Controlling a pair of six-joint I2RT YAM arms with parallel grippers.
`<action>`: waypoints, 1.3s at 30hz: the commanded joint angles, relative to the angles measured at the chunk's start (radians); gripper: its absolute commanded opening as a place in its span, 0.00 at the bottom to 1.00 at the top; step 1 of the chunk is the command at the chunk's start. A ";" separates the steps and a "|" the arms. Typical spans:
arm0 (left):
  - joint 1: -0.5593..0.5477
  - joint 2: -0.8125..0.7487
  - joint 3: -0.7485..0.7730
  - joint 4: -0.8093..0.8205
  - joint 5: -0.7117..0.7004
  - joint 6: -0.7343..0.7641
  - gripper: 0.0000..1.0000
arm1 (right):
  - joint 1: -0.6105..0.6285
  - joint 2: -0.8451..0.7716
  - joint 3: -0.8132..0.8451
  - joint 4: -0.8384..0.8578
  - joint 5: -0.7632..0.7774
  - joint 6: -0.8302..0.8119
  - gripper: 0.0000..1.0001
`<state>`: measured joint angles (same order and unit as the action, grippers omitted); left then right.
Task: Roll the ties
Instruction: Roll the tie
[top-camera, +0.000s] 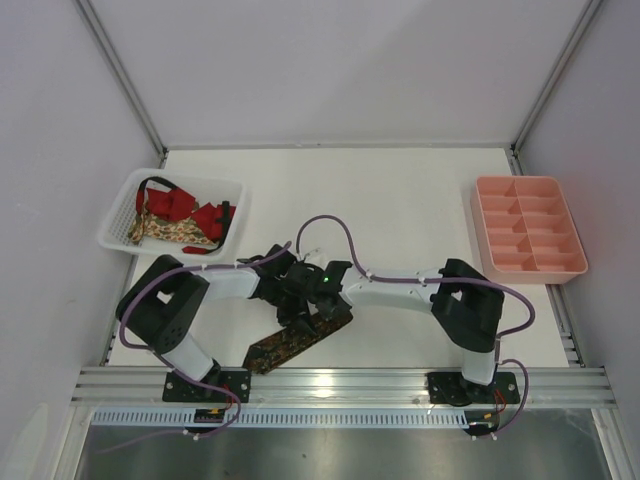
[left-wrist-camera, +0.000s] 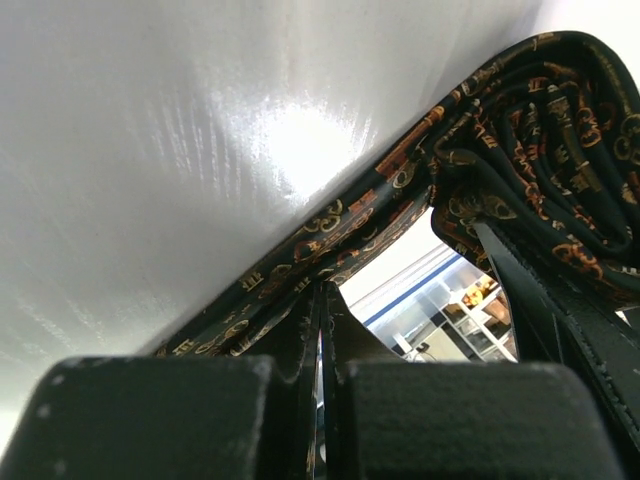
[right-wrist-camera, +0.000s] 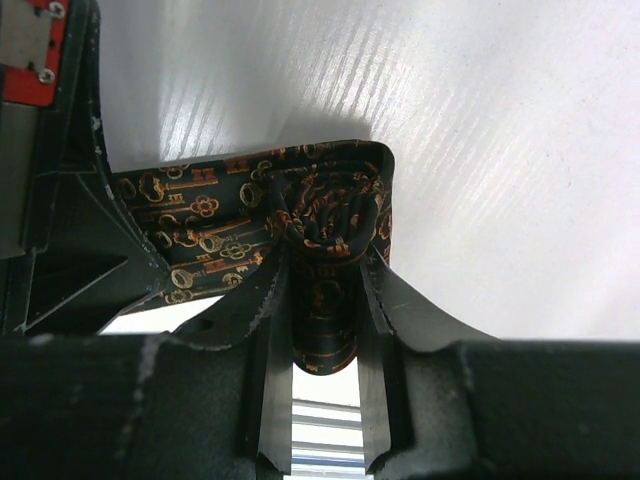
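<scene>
A dark brown tie (top-camera: 295, 342) with a gold key pattern lies at the table's near middle, its flat length running toward the front edge. My left gripper (top-camera: 288, 292) and right gripper (top-camera: 318, 290) meet over its far end. In the left wrist view the left gripper (left-wrist-camera: 325, 292) is shut on a thin edge of the tie (left-wrist-camera: 340, 225). In the right wrist view the right gripper (right-wrist-camera: 327, 262) is shut on the rolled-up part of the tie (right-wrist-camera: 325, 205). Red and floral ties (top-camera: 180, 215) lie in a basket at the back left.
A white mesh basket (top-camera: 118, 222) stands at the back left. A pink compartment tray (top-camera: 528, 228) stands at the right edge. The metal rail (top-camera: 340, 382) with both arm bases runs along the front. White walls close in the left, back and right.
</scene>
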<state>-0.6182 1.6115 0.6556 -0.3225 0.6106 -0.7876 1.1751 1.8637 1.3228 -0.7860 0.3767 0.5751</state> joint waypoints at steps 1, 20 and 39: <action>-0.017 0.048 -0.016 0.014 -0.132 0.021 0.00 | 0.098 0.084 0.047 -0.042 -0.021 -0.092 0.13; -0.003 0.091 0.013 0.017 -0.146 0.062 0.01 | 0.233 0.175 0.043 -0.044 0.157 -0.049 0.27; -0.002 0.084 0.015 0.019 -0.193 0.080 0.00 | 0.156 -0.169 -0.112 0.113 -0.022 -0.121 0.54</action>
<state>-0.6323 1.6615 0.6720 -0.3473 0.6830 -0.7265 1.3159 1.7767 1.2171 -0.7330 0.4561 0.4919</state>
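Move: The right fingers already hold the tie roll, its middle only about 1 cm back and 1 cm below. From this hand the tie's flat tail end lies some 13 cm back and 19 cm left, down on the table, and the table's near edge is about 14 cm straight back. From the shut left gripper, already at the unrolled strip, the roll is about 4 cm ahead and 7 cm right, and the tail end about 8 cm back and 12 cm left. Draw the right gripper about 3.5 cm back with the tie roll between its fingers. Tilt the fingertips forward some 15 degrees on the way, then bring that tilt mostly back while turning slightly counter-clockwise. From midway, ease the fingers from about a quarter to half open around the roll. Keep the left gripper shut at the strip, letting it ease back about 1.5 cm. ##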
